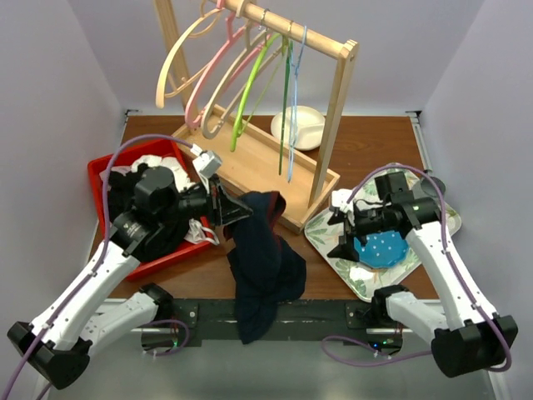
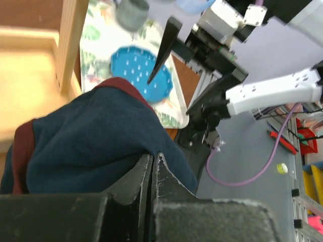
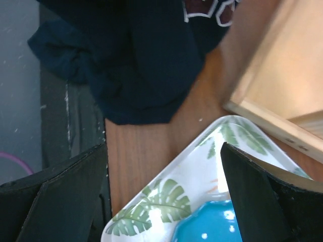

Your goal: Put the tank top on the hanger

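Note:
The dark navy tank top [image 1: 262, 258] with dark red trim hangs from my left gripper [image 1: 244, 210]. From there it drapes down over the table's near edge. In the left wrist view the gripper [image 2: 152, 160] is shut on the navy fabric [image 2: 91, 146], which bulges just past the fingertips. The thin light-blue hanger [image 1: 294, 125] hangs by its hook on the wooden rack's rail, behind and to the right of the garment. My right gripper [image 1: 340, 235] stands open and holds nothing, to the right of the tank top. In the right wrist view that gripper [image 3: 164, 151] is above a tray corner, with the tank top [image 3: 141, 60] beyond it.
The wooden rack [image 1: 275, 167] also carries beige, pink and green hangers [image 1: 250, 83]. A red bin [image 1: 100, 179] of black and white clothes sits at the left. A leaf-patterned tray [image 1: 329, 242] holds a blue plate [image 1: 381, 248]. A white bowl [image 1: 301, 125] lies behind the rack.

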Controlling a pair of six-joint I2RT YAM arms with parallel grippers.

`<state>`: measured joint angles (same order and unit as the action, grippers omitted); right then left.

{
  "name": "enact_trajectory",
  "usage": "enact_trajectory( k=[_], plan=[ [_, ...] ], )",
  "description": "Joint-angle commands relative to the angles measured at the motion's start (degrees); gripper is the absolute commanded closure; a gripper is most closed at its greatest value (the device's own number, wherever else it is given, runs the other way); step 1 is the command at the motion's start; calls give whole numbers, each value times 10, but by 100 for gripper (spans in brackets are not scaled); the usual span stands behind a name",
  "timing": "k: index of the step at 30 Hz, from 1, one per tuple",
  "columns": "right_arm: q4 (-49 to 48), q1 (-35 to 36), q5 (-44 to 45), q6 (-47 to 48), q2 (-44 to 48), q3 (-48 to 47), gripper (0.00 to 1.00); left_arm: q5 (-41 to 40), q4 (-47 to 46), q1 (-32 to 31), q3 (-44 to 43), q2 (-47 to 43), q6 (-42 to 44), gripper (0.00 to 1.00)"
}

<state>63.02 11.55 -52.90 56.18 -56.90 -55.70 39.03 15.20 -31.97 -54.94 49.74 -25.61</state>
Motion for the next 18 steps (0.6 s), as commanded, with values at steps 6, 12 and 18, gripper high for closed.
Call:
enact_trajectory(
  k=[6, 12, 18],
  plan=[
    [-47, 94, 48, 62, -51, 24, 1, 26, 38, -3, 131, -65, -22, 100],
    [-85, 132, 47, 70, -76, 24, 2, 81, 26, -4, 200, -17, -23, 76],
    [-141, 177, 50, 64, -95, 59, 2, 1, 148, -6, 151, 28, 43, 23]
  ],
)
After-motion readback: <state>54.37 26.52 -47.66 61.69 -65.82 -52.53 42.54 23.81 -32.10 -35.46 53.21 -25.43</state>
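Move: The left hand holds the navy tank top up, its lower end already draped at the near table edge; the bare table spot for it lies about 8 cm right, 3 cm back and 23 cm below that hand. The red bin is some 27 cm left and 15 cm ahead, the rack's near corner 18 cm right and 12 cm ahead. From the open right hand, the tank top is roughly 16 cm left, 3 cm back and 8 cm below; the blue plate is 17 cm right, 8 cm ahead. Still pinching the tank top, the left hand lowers it about 17 cm to the bare table, drawing back slightly; its wrist tilts some 30 degrees so the fingers tip lower, and they open late to let go of the cloth. The wide-open right hand sinks and moves left towards the tank top, about 5 cm each way, turning counter-clockwise. ##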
